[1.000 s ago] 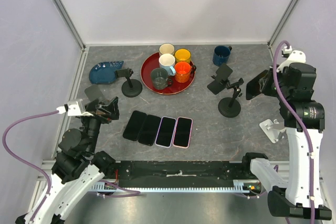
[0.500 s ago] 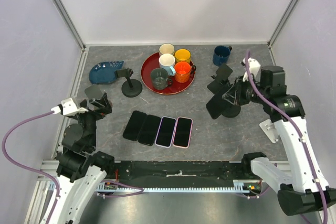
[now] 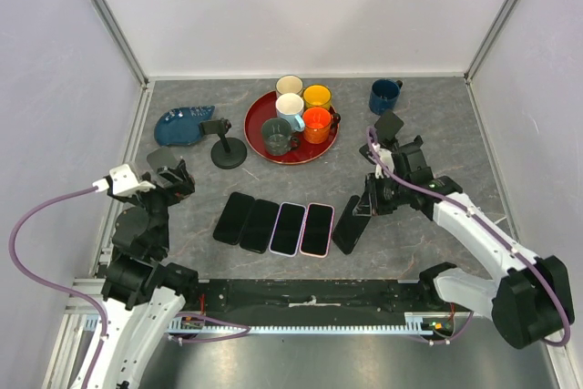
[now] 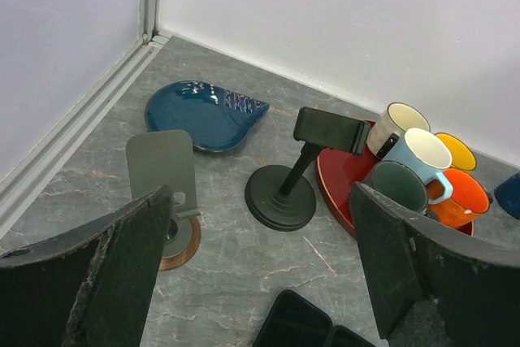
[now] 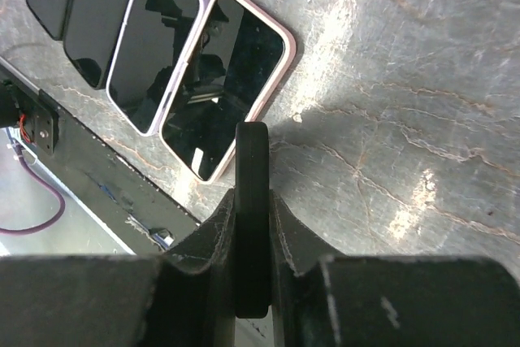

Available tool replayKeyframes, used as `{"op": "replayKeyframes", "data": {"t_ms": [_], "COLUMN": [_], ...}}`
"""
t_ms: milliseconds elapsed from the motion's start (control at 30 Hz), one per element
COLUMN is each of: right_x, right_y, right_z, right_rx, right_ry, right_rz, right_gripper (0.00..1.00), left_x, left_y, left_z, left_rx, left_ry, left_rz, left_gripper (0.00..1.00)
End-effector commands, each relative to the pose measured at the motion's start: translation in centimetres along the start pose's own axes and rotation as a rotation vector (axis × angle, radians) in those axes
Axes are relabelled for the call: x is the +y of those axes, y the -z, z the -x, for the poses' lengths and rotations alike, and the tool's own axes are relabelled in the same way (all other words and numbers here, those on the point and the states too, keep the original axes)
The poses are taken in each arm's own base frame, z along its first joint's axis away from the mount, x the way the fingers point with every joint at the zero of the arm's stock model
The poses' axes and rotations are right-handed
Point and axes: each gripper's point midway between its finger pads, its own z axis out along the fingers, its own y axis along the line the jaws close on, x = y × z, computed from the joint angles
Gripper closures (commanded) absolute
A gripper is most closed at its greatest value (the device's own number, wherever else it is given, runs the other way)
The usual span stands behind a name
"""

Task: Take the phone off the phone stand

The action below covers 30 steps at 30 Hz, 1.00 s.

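Observation:
My right gripper (image 3: 365, 204) is shut on a black phone (image 3: 348, 224) and holds it edge-down, low over the table, just right of a row of several phones (image 3: 273, 224). In the right wrist view the phone (image 5: 252, 193) shows edge-on between the pads, beside the pink-edged phone (image 5: 225, 84) at the row's end. The head of the black phone stand (image 3: 389, 126) shows behind my right arm; its base is hidden. My left gripper (image 3: 170, 184) is open and empty at the left, jaws wide apart in the left wrist view (image 4: 260, 282).
A second black stand (image 3: 226, 147) and a grey plate stand (image 4: 162, 170) on a wooden base are at the left, near a blue dish (image 3: 182, 125). A red tray (image 3: 260, 139) with several mugs sits at the back. A blue mug (image 3: 384, 95) stands back right.
My right arm has swung down and to the left with the phone, from beside the stand to the table by the row of phones. The left arm shifted only slightly.

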Motion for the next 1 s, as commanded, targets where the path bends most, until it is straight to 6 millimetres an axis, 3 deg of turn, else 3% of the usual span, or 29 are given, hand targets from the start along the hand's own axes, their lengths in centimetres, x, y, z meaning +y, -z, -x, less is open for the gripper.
{"op": "replayKeyframes", "data": {"t_ms": [0, 433, 533, 667, 967], "right_x": [0.9, -3.4, -4.2, -5.4, -7.0], "right_y": [-1.8, -5.0, -5.4, -5.5, -5.5], "right_z": [1.6, -3.1, -4.0, -4.8, -6.4], "right_rx": [-0.07, 0.103, 0.133, 0.144, 0.185], "right_ry": [-0.007, -0.077, -0.086, -0.101, -0.13], "right_rz": [0.068, -0.043, -0.07, -0.127, -0.202], "right_gripper": [1.0, 0.99, 0.89, 0.67, 0.53], "left_x": [-0.2, -0.4, -0.4, -0.4, -0.4], "left_y": [-0.3, -0.4, -0.4, -0.4, -0.4], "left_z": [0.3, 0.0, -0.1, -0.1, 0.0], "left_rx": [-0.012, 0.0, 0.001, 0.002, -0.001], "left_ry": [-0.015, -0.022, -0.023, -0.023, -0.02], "left_rz": [-0.007, -0.015, -0.014, -0.017, -0.018], "left_gripper": [0.04, 0.05, 0.05, 0.05, 0.05]}}
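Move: The right hand holds the black phone; its spot on the table lies about 4 cm back, 3 cm left and 10 cm below. The pink phone is some 4 cm back and 11 cm left, the purple one 4 cm back and 20 cm left, both 10 cm down; the emptied stand is about 8 cm ahead, 12 cm right, slightly lower. From the left hand, the spot lies roughly 6 cm back, 45 cm right, 27 cm down. Right hand sinks about 8 cm, edging forward, then parts its fingers around the black phone beside the pink one. ##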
